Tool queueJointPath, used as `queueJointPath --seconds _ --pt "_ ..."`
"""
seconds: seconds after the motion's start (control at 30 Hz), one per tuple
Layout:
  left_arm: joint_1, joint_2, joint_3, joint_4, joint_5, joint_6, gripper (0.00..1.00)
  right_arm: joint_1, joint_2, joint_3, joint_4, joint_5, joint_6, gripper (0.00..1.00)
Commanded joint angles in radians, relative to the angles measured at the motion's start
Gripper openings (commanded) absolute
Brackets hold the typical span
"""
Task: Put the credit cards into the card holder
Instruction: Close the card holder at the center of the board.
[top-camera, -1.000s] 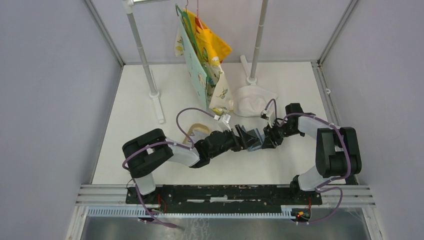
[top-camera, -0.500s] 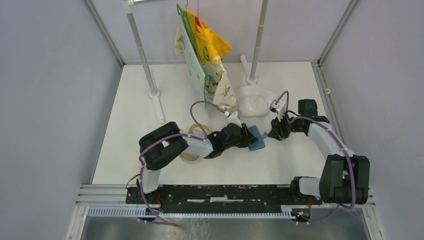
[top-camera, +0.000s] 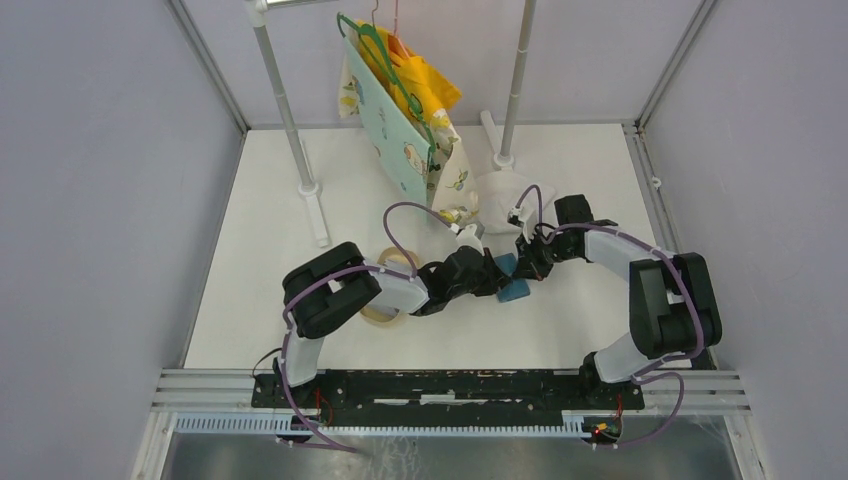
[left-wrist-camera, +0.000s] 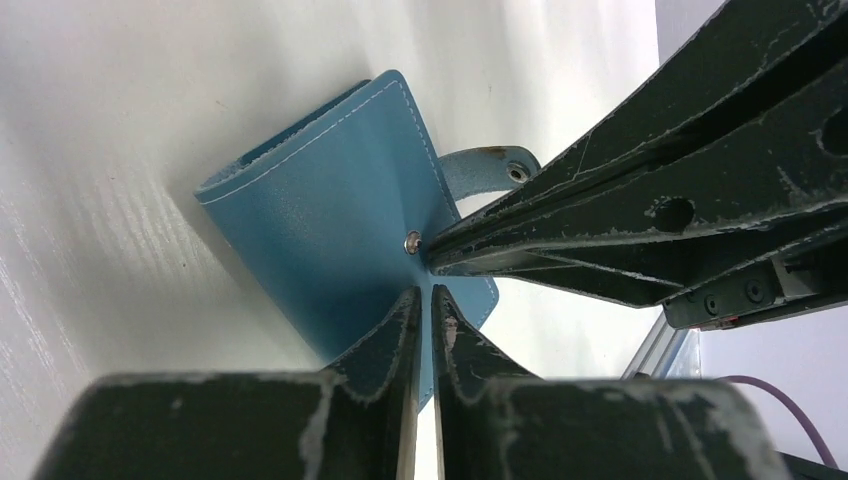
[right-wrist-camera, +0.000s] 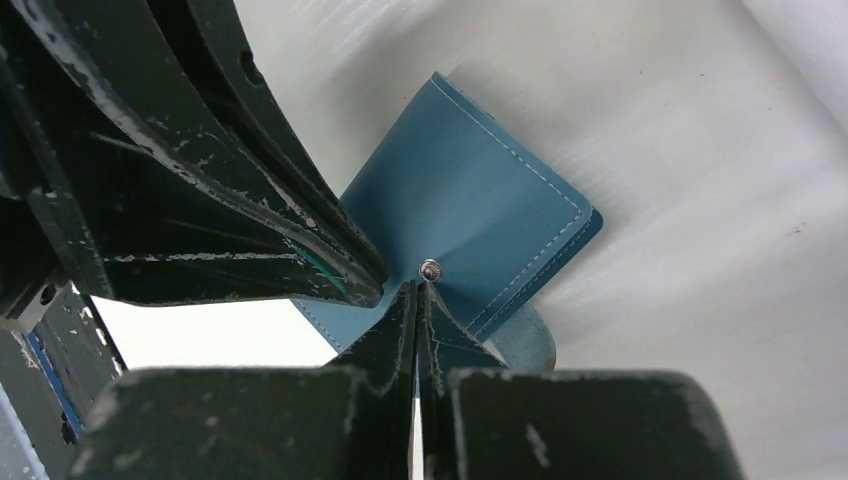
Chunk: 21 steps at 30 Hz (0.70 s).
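Note:
The blue card holder (top-camera: 514, 289) lies flat on the white table, closed, its snap button (left-wrist-camera: 412, 241) facing up and its strap tab (left-wrist-camera: 490, 168) loose to one side. My left gripper (left-wrist-camera: 425, 293) hovers over the holder's near edge, shut to a thin slit with nothing between its fingers. My right gripper (right-wrist-camera: 416, 289) is shut, its tips right at the snap button (right-wrist-camera: 429, 269). The two grippers' tips almost meet over the holder (right-wrist-camera: 470, 210), the left gripper (top-camera: 497, 274) from the left and the right gripper (top-camera: 523, 264) from the right. The credit cards are out of view.
A tan oval basket (top-camera: 384, 291) lies under the left forearm. Behind, a clothes rail on two posts (top-camera: 310, 188) carries hanging patterned cloths (top-camera: 398, 130). A crumpled white cloth (top-camera: 503, 196) sits just behind the right gripper. Side walls bound the table.
The right arm swung back left to the card holder and its jaws closed. The left jaws closed from wide open. The hanging cloth has swung slightly.

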Motion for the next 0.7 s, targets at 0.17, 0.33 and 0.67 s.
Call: queueJointPath --seconds 0.17,0.33,0.67 --pt "0.027 -0.120 0.022 -0.114 -0.055 0.177 0.34 0.010 -0.019 -0.002 0.042 0.203 0.002 0.00" --pt "0.096 -0.107 0.089 -0.204 0.008 0.275 0.50 0.009 -0.022 0.015 -0.003 0.157 -0.054 0.03" --pt "0.139 -0.007 0.222 -0.374 0.064 0.475 0.61 0.010 -0.017 0.020 -0.037 0.118 -0.092 0.05"
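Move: The folded card holder lies right under both grippers. Its middle is about 2 cm ahead and 1 cm right of the left hand, and about 1 cm left of the right hand and level with it, just below both. Its loose strap sticks out some 3 cm right and 2 cm ahead of the right hand. The white cloth is roughly 19 cm straight ahead of the left hand. Left hand comes free, opening halfway, about 7 cm forward-left and slightly up; right's shut tips keep pressing the holder. ##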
